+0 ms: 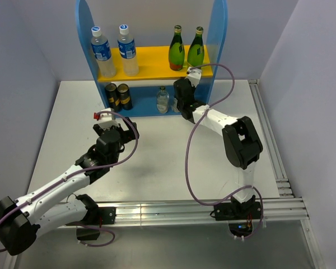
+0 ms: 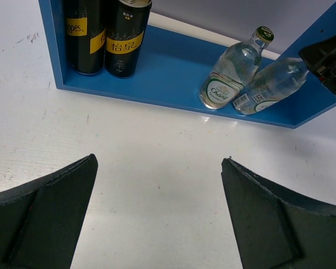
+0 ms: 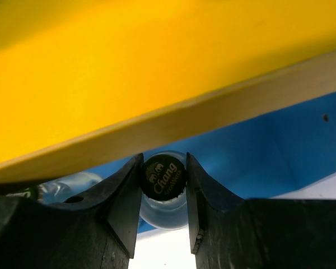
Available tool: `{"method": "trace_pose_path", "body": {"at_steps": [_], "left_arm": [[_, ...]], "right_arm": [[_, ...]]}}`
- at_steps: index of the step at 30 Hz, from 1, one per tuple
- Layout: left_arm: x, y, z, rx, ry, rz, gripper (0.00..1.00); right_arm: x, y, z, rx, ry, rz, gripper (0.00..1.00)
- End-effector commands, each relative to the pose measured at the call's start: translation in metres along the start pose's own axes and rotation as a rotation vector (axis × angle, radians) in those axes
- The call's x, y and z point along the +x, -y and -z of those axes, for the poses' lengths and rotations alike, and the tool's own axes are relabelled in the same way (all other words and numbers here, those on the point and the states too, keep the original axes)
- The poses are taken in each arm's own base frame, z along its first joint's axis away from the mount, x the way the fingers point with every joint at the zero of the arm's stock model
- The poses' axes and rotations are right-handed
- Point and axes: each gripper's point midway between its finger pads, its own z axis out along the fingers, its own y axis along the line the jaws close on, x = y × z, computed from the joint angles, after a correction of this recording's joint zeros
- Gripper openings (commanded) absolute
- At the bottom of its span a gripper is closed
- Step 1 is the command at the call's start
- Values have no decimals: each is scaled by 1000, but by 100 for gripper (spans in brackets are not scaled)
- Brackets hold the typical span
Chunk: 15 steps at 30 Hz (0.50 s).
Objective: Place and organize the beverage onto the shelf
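Note:
The shelf (image 1: 217,33) has a yellow upper board (image 1: 151,63) carrying two clear blue-labelled bottles (image 1: 102,50) (image 1: 127,49) and two green bottles (image 1: 176,49) (image 1: 196,49). One short clear bottle (image 2: 232,70) stands on the blue base (image 2: 168,67). A second short bottle (image 2: 271,84) leans beside it, base on the shelf floor. My right gripper (image 3: 163,168) is shut on its black cap (image 3: 163,177), just under the yellow board (image 3: 129,67). In the top view the right gripper (image 1: 181,95) hides that bottle. My left gripper (image 2: 159,161) hangs open over the bare table in front of the shelf (image 1: 113,128).
Two black-and-gold cans (image 2: 84,33) (image 2: 126,36) stand at the left end of the lower level. The right arm's elbow (image 1: 243,143) and a purple cable (image 1: 190,151) lie over the right half of the table. A metal rail (image 1: 274,151) runs along the right edge.

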Motion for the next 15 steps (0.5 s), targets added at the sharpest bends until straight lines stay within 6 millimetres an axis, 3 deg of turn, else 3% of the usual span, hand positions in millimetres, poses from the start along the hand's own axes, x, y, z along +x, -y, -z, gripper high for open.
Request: {"method": "trace_pose_path", "body": {"at_steps": [1, 4, 5, 6, 8, 9, 15], "left_arm": [[-11, 5, 0, 16, 35, 38, 99], [-12, 5, 0, 17, 41, 40, 99], [-12, 5, 0, 19, 41, 40, 99], [-12, 5, 0, 19, 41, 41, 99], [-12, 5, 0, 20, 40, 42, 99], [-12, 6, 0, 22, 40, 43, 99], [-16, 7, 3, 28, 45, 54, 99]], "right_arm": [[-10, -21, -9, -48, 34, -53, 0], [-8, -21, -9, -41, 27, -4, 1], [-8, -20, -8, -27, 30, 12, 13], [-7, -20, -7, -22, 32, 38, 43], [-8, -22, -4, -14, 46, 57, 61], [-6, -23, -2, -16, 45, 78, 95], [-5, -19, 10, 10, 62, 123, 100]]}}
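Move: The right hand already holds the clear bottle by its neck, the bottle leaning with its top to the right on the blue lower shelf. The matching upright bottle stands about 9 cm to this hand's left, 1 cm farther out, its middle some 7 cm lower; the shelf's right side panel is roughly 9 cm to the right, level in reach. From the idle left hand the held bottle lies about 20 cm ahead, 20 cm right and 9 cm below. Still gripping the neck at first, the right hand brings the leaning bottle left towards its upright twin, then lets go as the fingers spread from about 0.4 to fully open. The hand travels about 2.5 cm left in all, sinking roughly 1 cm as it opens, and the wrist rolls slightly, some 5 degrees. ##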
